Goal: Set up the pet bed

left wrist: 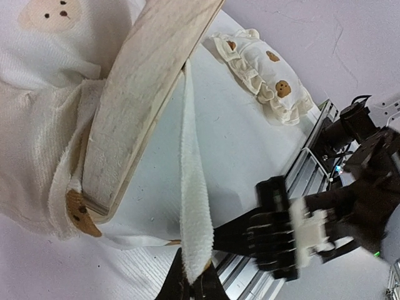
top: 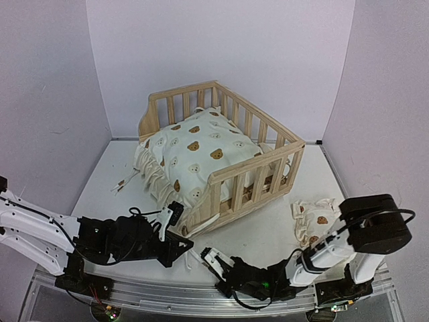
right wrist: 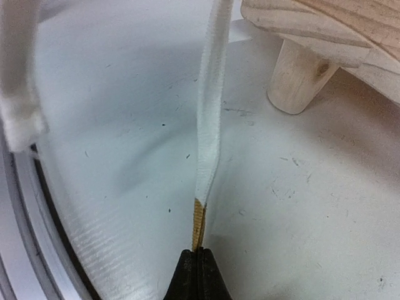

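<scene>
The pet bed [top: 251,176], a pine slatted frame, stands mid-table with the bear-print cushion [top: 201,151] lying in it. Two ties hang from the bed's near corner. My left gripper [left wrist: 195,272] is shut on the end of a fuzzy white tie [left wrist: 190,187] that runs up under the front rail [left wrist: 144,94]. Just to its right, low over the table, my right gripper [right wrist: 199,251] is shut on the tan tip of a smooth white tie [right wrist: 209,125]. Both grippers, left [top: 190,245] and right [top: 206,255], sit close together in front of that corner.
A small bear-print pillow [top: 314,218] lies on the table right of the bed. One round wooden foot [right wrist: 297,78] stands close behind the right gripper. The table's metal front edge [left wrist: 312,169] runs just in front of both grippers. More ties [top: 124,182] trail off the bed's left side.
</scene>
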Robot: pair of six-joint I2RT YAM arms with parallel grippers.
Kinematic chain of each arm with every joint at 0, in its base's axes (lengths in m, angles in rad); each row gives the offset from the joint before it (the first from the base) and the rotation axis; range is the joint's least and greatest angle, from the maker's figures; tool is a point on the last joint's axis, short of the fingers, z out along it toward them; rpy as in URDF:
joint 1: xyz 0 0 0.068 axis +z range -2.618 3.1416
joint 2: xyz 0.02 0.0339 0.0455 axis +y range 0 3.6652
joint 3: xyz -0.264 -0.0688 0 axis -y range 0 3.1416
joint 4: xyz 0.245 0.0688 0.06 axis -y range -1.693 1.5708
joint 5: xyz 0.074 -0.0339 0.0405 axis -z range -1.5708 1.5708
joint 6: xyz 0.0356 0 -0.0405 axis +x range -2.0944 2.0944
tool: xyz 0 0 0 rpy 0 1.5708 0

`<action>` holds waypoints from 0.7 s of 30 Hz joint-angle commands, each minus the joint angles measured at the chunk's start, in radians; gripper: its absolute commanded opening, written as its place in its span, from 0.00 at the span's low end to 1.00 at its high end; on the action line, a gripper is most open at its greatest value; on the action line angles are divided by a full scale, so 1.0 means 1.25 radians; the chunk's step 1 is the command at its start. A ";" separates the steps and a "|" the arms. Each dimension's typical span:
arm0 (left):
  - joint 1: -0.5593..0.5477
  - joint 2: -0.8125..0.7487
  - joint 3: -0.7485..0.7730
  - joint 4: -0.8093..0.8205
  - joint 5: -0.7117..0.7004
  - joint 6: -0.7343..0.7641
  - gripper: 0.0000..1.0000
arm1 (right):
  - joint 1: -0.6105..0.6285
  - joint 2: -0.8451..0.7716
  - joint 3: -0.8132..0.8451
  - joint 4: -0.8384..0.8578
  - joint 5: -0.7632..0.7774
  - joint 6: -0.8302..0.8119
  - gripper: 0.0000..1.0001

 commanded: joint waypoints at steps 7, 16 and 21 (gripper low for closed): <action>0.016 0.120 0.079 -0.019 0.063 0.032 0.00 | -0.003 -0.385 -0.036 -0.218 -0.253 -0.200 0.00; 0.019 0.145 0.093 -0.014 0.103 0.038 0.00 | -0.113 -0.455 0.043 -0.224 -0.324 -0.589 0.00; 0.018 0.125 0.086 -0.015 0.092 0.026 0.00 | -0.191 -0.423 0.122 -0.275 -0.421 -0.686 0.00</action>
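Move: I already hold a tie end in each hand. From my right hand, low over the table, the tie pinched in my left fingers is roughly 13 cm up and 5 cm to the left, about level fore and aft. The bed's near corner is some 10 cm ahead, 5 cm left and 5 cm up; the metal rail lies about 7 cm straight behind. From my left hand, the right-hand tie end is about 5 cm right and 13 cm below, also level fore and aft. Keeping my right pinch shut on the tie's brown end, I lift it about 15 cm, drawing back a little first and then swinging forward, up past my left fingertips on their right side. On the way my wrist turns counter-clockwise some 25 degrees and the fingers tip upward. My left hand keeps its own tie pinched, sinking about 4 cm and easing slightly right. ##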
